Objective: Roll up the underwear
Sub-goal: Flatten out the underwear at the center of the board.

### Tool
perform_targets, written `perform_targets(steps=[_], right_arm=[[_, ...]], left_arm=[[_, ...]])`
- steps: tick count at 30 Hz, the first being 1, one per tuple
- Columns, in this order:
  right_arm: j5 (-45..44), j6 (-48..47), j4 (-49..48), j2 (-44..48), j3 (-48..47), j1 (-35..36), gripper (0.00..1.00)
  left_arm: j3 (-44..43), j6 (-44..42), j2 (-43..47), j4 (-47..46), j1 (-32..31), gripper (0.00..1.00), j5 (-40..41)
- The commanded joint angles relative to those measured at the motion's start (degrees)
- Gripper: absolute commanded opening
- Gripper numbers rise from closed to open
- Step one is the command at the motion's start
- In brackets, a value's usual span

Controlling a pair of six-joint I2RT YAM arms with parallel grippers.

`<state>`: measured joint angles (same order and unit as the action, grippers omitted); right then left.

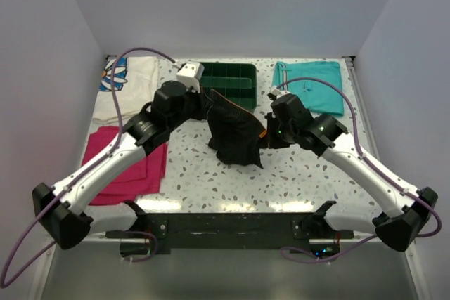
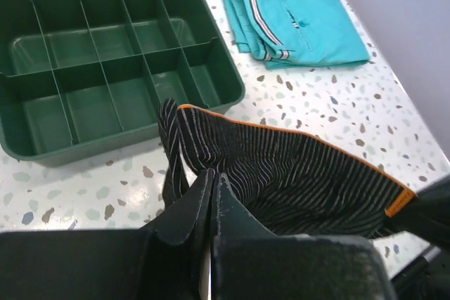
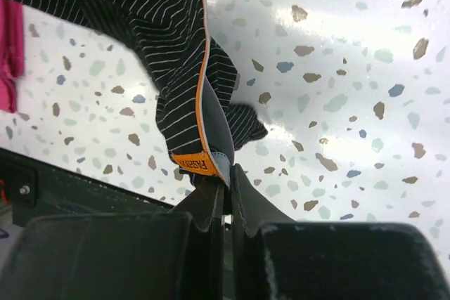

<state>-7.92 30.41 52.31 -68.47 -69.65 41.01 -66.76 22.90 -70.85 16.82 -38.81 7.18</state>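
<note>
The underwear (image 1: 234, 135), black with fine white stripes and an orange edge, hangs stretched between both grippers above the middle of the table, its lower part drooping toward the surface. My left gripper (image 1: 206, 105) is shut on its left end; in the left wrist view the striped fabric (image 2: 295, 180) runs out from the closed fingertips (image 2: 211, 173). My right gripper (image 1: 268, 130) is shut on the right end at the waistband. In the right wrist view the orange tag (image 3: 195, 163) sits just above the closed jaws (image 3: 228, 173), and the underwear (image 3: 169, 68) hangs away from it.
A dark green divided tray (image 1: 228, 82) stands at the back centre, just behind the left gripper. Folded teal shorts (image 1: 309, 86) lie at the back right. A magenta folded cloth (image 1: 123, 163) lies at the left, with a white printed cloth (image 1: 130, 89) behind it.
</note>
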Motion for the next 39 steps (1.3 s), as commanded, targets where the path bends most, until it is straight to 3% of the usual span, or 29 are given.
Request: perform_targets(steps=[1, 8, 11, 14, 19, 22, 25, 28, 36, 39], right_arm=[[6.4, -8.5, 6.5, 2.6, -7.2, 0.0, 0.00], [25.5, -10.0, 6.9, 7.4, -12.3, 0.0, 0.00], [27.1, -9.6, 7.5, 9.0, -12.3, 0.0, 0.01], [22.4, -10.5, 9.7, 6.4, -10.7, 0.0, 0.04], [6.2, -11.3, 12.0, -3.4, -4.5, -1.2, 0.02], [6.9, -13.1, 6.0, -8.9, 0.8, -6.2, 0.02], [6.7, -15.5, 1.9, -15.6, 1.7, -11.3, 0.01], [5.5, -17.8, 1.4, -21.0, -1.2, -12.7, 0.02], [-1.9, -18.9, -5.5, -27.2, -4.8, -13.1, 0.05], [-6.2, -18.6, -7.4, -29.4, -5.1, -13.2, 0.06]], left_arm=[[1.5, 4.8, 6.1, 6.9, -4.0, 0.00, 5.0], [-0.6, 14.9, 13.8, 19.3, -13.7, 0.00, 8.6], [-1.4, 20.2, 14.3, 22.9, -17.0, 0.00, 10.5], [-0.5, 23.2, 11.8, 25.2, -17.4, 0.00, 12.6], [2.8, 22.8, 5.4, 22.8, -17.3, 0.00, 18.4], [4.4, 22.8, 1.2, 21.9, -16.2, 0.00, 24.8], [7.7, 21.0, -1.3, 17.6, -10.9, 0.00, 21.4], [13.9, 18.4, -2.6, 7.4, -5.1, 0.00, 16.2], [14.3, 10.1, -7.7, -2.6, -4.1, 0.00, 20.9], [14.2, 7.9, -9.0, -7.9, -2.6, 0.05, 20.3]])
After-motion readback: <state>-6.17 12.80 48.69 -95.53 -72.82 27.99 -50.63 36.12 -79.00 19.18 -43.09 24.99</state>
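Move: Both grippers already hold the underwear aloft by its waistband corners. The clear middle of the board, where it is to lie, is about 10 cm back, 7 cm right and 26 cm below the left hand, and roughly 13 cm left and 19 cm below the right, level with it fore and aft. From the left hand, the green box stands some 18 cm ahead and 2 cm right, the pink towel 10 cm back and 28 cm left; the teal towel lies 27 cm ahead and 13 cm right of the right hand. Keep both corners pinched and toss the underwear out: swing the left gripper back about 12 cm and slightly up, the right one up and back. Then sweep both down some 20 cm and forward towards the board's middle, drawing the hands apart sideways and tipping the fingers steeper, so the cloth lands near side first; finish with the hands still above the board. ##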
